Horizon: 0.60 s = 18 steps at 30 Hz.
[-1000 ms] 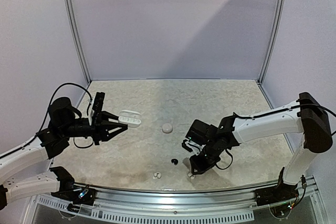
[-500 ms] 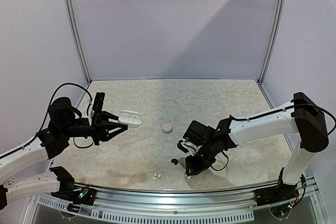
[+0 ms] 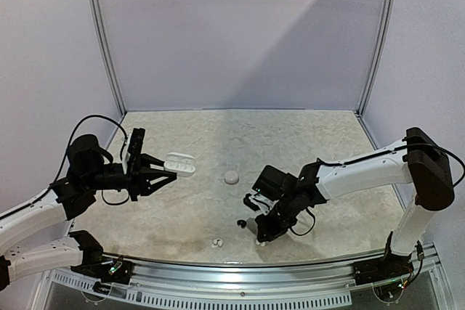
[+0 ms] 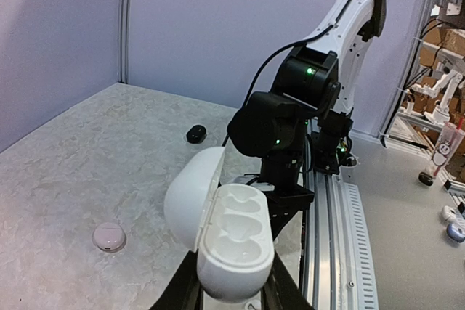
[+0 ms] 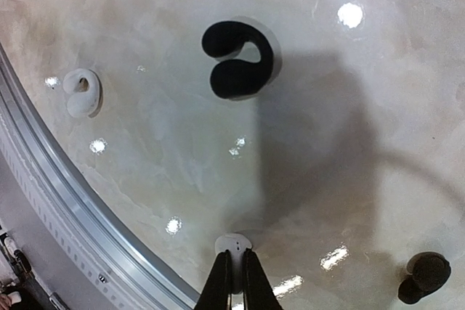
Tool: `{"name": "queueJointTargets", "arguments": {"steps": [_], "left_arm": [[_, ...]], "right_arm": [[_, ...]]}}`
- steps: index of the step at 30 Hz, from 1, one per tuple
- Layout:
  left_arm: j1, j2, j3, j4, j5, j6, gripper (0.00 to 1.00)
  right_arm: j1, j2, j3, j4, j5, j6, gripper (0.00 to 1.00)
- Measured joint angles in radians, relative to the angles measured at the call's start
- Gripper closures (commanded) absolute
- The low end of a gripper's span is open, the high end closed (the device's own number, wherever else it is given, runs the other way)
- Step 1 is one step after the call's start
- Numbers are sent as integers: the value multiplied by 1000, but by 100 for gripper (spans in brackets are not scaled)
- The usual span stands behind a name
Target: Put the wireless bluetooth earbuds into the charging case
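Observation:
My left gripper (image 3: 171, 171) is shut on a white charging case (image 4: 234, 243), held above the table with its lid (image 4: 190, 197) swung open and its moulded hollows empty. Low over the table's front edge, my right gripper (image 5: 234, 254) is shut on a small white earbud (image 5: 234, 242), which is pinched between the two fingertips. In the top view that gripper (image 3: 262, 237) points down at the table. Left of it lie a black earbud (image 5: 240, 59) and another white earbud (image 5: 81, 92); the top view shows the black earbud (image 3: 240, 223) and the white earbud (image 3: 216, 242) too.
A small pinkish round case (image 3: 231, 177) lies shut mid-table. Another small black piece (image 5: 423, 275) lies to the right of my right fingers. The metal rail (image 5: 43, 179) at the table's front edge runs close to the right gripper. Walls enclose the table on three sides.
My right gripper has slid slightly left along the front edge and closed on the white earbud. The left arm and the case have not moved.

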<state>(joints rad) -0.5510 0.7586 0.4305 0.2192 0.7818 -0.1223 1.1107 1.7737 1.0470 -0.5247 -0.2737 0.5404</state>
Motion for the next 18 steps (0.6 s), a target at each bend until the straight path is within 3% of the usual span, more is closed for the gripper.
{"name": "queueJointTargets", "arguments": {"steps": [8,18], "left_arm": [[0,-3,0,2,27,6,100],[0,-8,1,10,158,106,100]], "right_arm": [[0,2,58,-79,-2,-29,100],[0,-68,388,-210,85,-203,100]]}}
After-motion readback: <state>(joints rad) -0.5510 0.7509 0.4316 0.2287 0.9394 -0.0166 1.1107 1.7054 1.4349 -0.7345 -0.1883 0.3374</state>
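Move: The white earbud is already between the right fingertips, at the table. Its goal, the open white charging case, is held by the left hand about 18 cm left of the right hand, 5 cm ahead and 23 cm higher. Black earbuds lie 6 cm ahead and 5 cm left, and 5 cm ahead and 6 cm right; another white earbud sits level, 11 cm left. From the left hand, the held earbud is 20 cm right, 5 cm back and 23 cm below. Keeping its pinch on the white earbud, the right hand lifts it off the table, slowly at first, then fast: about 14 cm up, bearing left and forward towards the case, with the fingertips swinging some 20 degrees forward and left. The left hand keeps hold of the case, drawing it back nearly 3 cm and turning it slightly clockwise. ##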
